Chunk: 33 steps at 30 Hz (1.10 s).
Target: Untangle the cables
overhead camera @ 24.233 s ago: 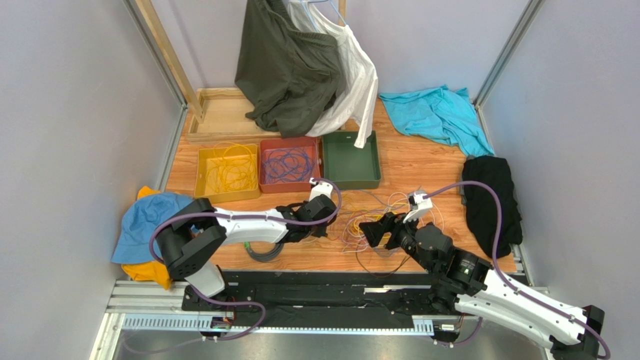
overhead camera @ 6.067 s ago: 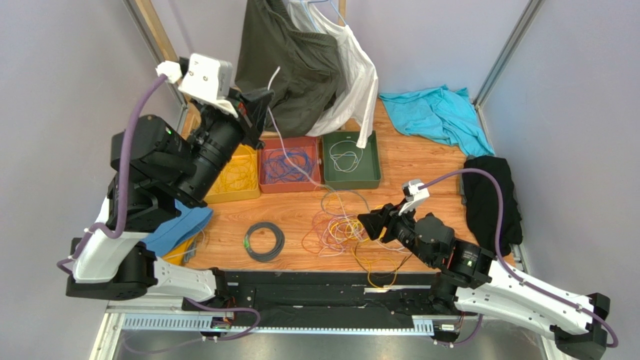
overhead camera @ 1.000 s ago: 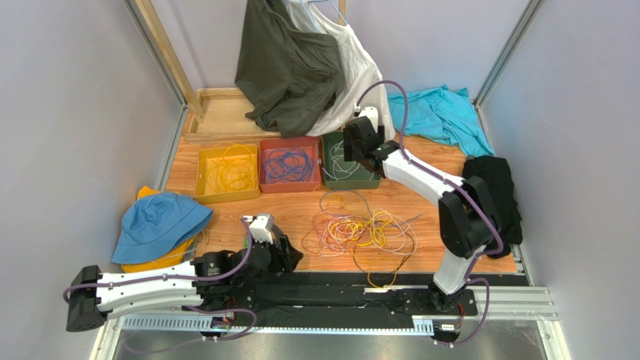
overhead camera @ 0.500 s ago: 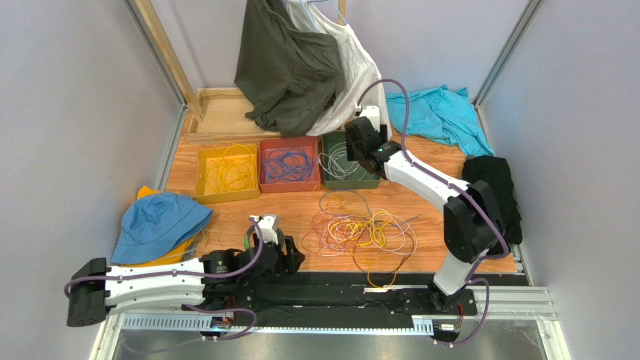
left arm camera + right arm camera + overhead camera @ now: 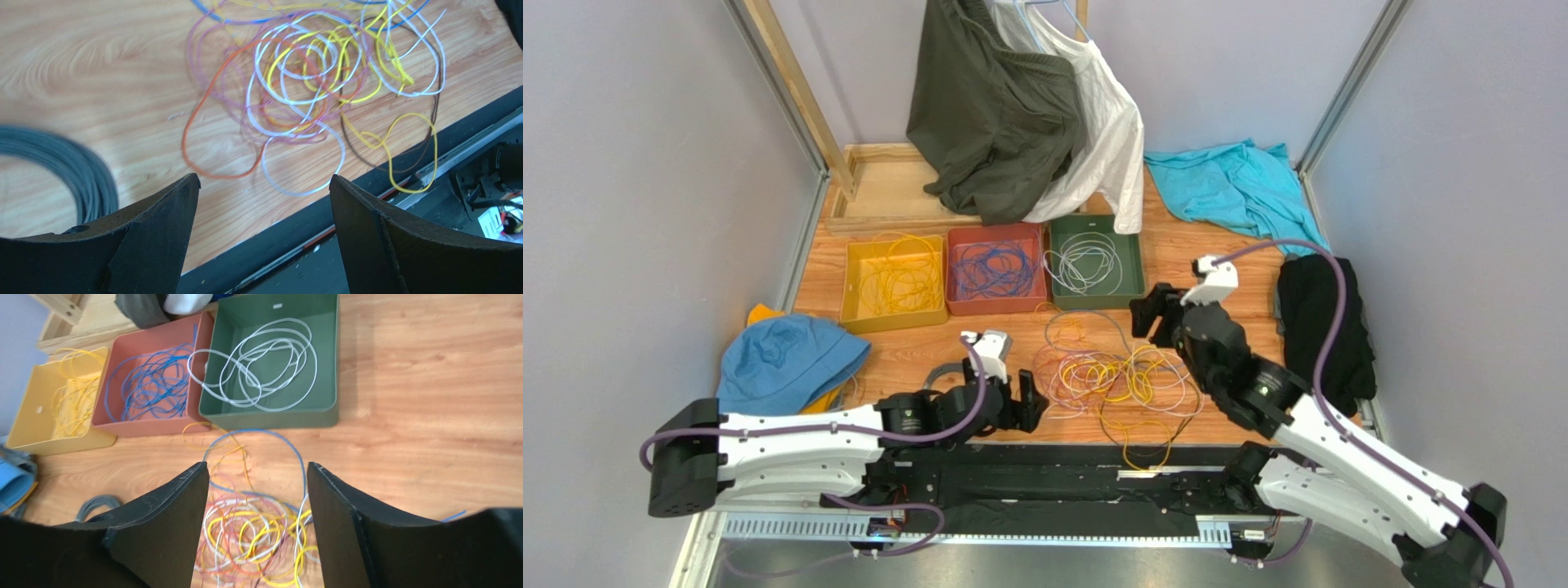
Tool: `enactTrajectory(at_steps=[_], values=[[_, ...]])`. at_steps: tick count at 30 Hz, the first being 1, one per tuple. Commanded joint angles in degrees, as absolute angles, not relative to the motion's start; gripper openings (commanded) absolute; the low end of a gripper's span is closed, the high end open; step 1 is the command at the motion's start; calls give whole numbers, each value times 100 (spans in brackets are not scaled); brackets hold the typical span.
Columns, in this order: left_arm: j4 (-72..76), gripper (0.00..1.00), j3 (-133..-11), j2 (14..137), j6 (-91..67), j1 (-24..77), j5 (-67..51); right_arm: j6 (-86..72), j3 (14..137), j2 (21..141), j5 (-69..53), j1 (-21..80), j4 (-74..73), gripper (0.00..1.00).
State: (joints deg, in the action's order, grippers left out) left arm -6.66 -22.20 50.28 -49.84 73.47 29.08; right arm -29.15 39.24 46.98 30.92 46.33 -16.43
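Observation:
A tangle of cables (image 5: 1114, 380), thin yellow, white, pink, orange and dark loops, lies on the wooden table near the front edge. My left gripper (image 5: 1028, 404) hovers low just left of it, open and empty; in the left wrist view the tangle (image 5: 313, 79) lies ahead of the left gripper (image 5: 264, 179). My right gripper (image 5: 1149, 314) hangs open and empty over the tangle's far right side. In the right wrist view the right gripper (image 5: 258, 465) frames the tangle (image 5: 258, 539). One blue cable (image 5: 270, 438) arcs out of the pile.
At the back stand a yellow tray (image 5: 891, 321) with yellow cables, a red tray (image 5: 995, 306) with blue ones and a green tray (image 5: 1096, 298) with a white coil (image 5: 1081, 261). A dark grey coil (image 5: 61, 153) lies left. A blue hat (image 5: 787, 355) and clothes (image 5: 1326, 325) flank the table.
My right arm has pulled back from the green tray to above the tangle, leaving the white coil in the tray. My left gripper has slid right toward the tangle.

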Motion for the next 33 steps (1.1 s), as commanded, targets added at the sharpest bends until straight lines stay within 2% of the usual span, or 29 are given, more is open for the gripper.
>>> enactTrajectory(at_steps=[1, 5, 8, 13, 17, 22, 33], values=[[-158, 86, -3031, 5904, -4430, 7348, 2840, -3506, 3218, 3983, 2804, 4790, -1801, 63], [-158, 85, -3392, 6626, -4588, 7348, 2663, -3674, 2778, 3552, 2725, 4825, -1898, 63], [-237, 85, -3436, 6584, -4719, 7348, 2917, -3981, 2611, 3113, 2576, 4851, -1925, 62], [-1519, 84, -4411, 6224, -4580, 7479, 3505, -4131, 2172, 2392, 2031, 4975, -1407, 65], [-1810, 86, -4456, 5784, -4562, 7532, 3691, -3869, 2065, 2644, 1749, 4992, -1029, 67], [-1705, 87, -4096, 5616, -4938, 7524, 3648, -3595, 2338, 3173, 1749, 4983, -1239, 67], [-2145, 89, -4667, 5889, -4317, 7524, 3946, -3305, 2136, 2584, 1573, 4983, -1274, 67]])
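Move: The cable tangle's middle lies some 10 cm back from the right hand, about 2 cm to its left and 20 cm below it. From that hand the green box is about 8 cm ahead and 5 cm left, with the red box beside it, 7 cm ahead and 21 cm left. For the left hand the tangle is about 13 cm right, 3 cm ahead and 9 cm lower; the grey coil sits 13 cm left and 2 cm ahead. Heading from the green box towards the tangle, the empty right hand draws back about 6 cm and sinks some 5 cm, bobbing a little, while turning about 15 degrees counter-clockwise. The open left hand first slides right about 5 cm beside the tangle, then rises roughly 10 cm, drifts back left and settles part of the way down; neither gripper opens or closes. ##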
